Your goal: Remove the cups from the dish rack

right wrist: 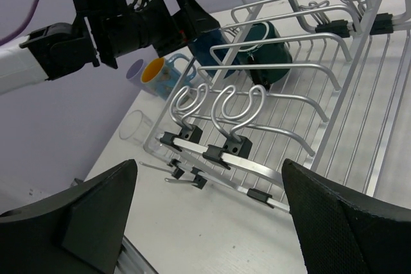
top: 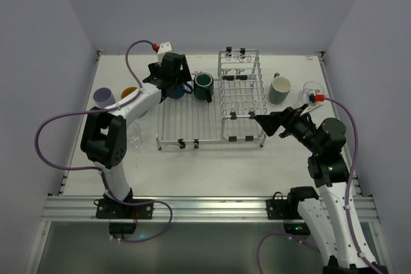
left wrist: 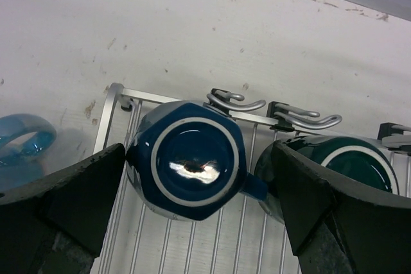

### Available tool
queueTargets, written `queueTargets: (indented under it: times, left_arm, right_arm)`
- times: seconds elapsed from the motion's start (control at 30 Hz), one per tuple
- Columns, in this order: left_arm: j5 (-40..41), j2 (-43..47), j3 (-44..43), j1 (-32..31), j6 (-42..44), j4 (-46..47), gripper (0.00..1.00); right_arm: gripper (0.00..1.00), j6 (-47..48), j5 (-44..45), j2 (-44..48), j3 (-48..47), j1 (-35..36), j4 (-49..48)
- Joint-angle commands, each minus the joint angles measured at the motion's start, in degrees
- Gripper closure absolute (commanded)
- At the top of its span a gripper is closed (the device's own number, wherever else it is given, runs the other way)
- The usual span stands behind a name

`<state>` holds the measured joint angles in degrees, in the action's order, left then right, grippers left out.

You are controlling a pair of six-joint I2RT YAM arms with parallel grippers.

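The silver dish rack (top: pixel 192 120) lies mid-table, its flat grid on the left and its raised tined part on the right. A blue mug (left wrist: pixel 189 158) stands upside down at the grid's far edge, with a dark green mug (left wrist: pixel 350 155) right beside it. My left gripper (left wrist: pixel 199 152) is open and straddles the blue mug (top: pixel 185 89), one finger on each side. My right gripper (top: pixel 262 121) is open and empty, high over the table off the rack's near right corner (right wrist: pixel 302 145). A grey-green mug (top: pixel 280 89) and a clear glass (top: pixel 311 90) stand on the table right of the rack.
Left of the rack stand a lavender tumbler (top: pixel 104 97), a light-blue mug with a yellow inside (top: pixel 128 92) and a clear glass (top: pixel 135 134). Grey walls close the table's back and sides. The left arm (top: pixel 122 117) reaches along the rack's left side.
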<state>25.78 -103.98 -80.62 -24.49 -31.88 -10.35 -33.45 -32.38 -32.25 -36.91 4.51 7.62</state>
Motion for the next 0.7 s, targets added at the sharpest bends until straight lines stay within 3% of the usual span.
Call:
queueTargets:
  times: [0.0,0.23,0.5,0.53,0.57,0.67]
  left_arm:
    - [3.57,-1.3,-2.79,0.14,0.15,1.3,0.0]
    - [4.28,-3.41,-2.17,0.41,1.38,2.44,0.0]
    - [3.22,-3.51,-0.42,1.02,0.94,2.88,0.12]
    - [2.35,-3.07,0.02,1.55,0.59,3.14,0.16]
    - [1.74,-1.85,1.33,1.81,0.59,4.53,0.33]
    - [0.15,0.53,2.66,2.17,1.03,6.74,0.57]
  right_arm:
    - [0.04,-0.39,-2.86,-0.62,0.52,0.58,-2.69]
    - [0.04,-1.09,-3.56,-1.5,0.61,1.11,-3.4]
    - [0.04,-2.05,-3.65,-1.33,0.08,1.38,-3.14]
    - [0.04,-2.23,-3.74,-1.24,-0.18,1.46,-3.13]
    - [0.04,-2.23,-3.83,-1.15,-0.53,1.46,-2.96]
    - [0.04,-2.58,-3.83,-0.97,-1.24,1.73,-2.87]
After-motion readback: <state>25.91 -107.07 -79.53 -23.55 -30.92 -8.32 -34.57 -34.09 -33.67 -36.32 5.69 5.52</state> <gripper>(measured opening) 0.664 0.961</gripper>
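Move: My left hand hangs open right over the upturned dark blue mug, whose middle is about 5 cm below me, 2 ahead and 1 left. The dark green mug sits some 10 cm to my right, 2 ahead and 6 down. The orange mug stands about 16 cm to my left, 2 back and 8 down. From my idle right hand the blue mug is roughly 26 cm ahead, 30 left and 17 below. I sink my open left hand about 3 cm almost straight down, a finger to either side of the dark blue mug and the right one passing into the gap before the green mug. As the descent ends I start closing, losing about a third of the opening until both pads pinch the mug's sides, the grip effort rising. ##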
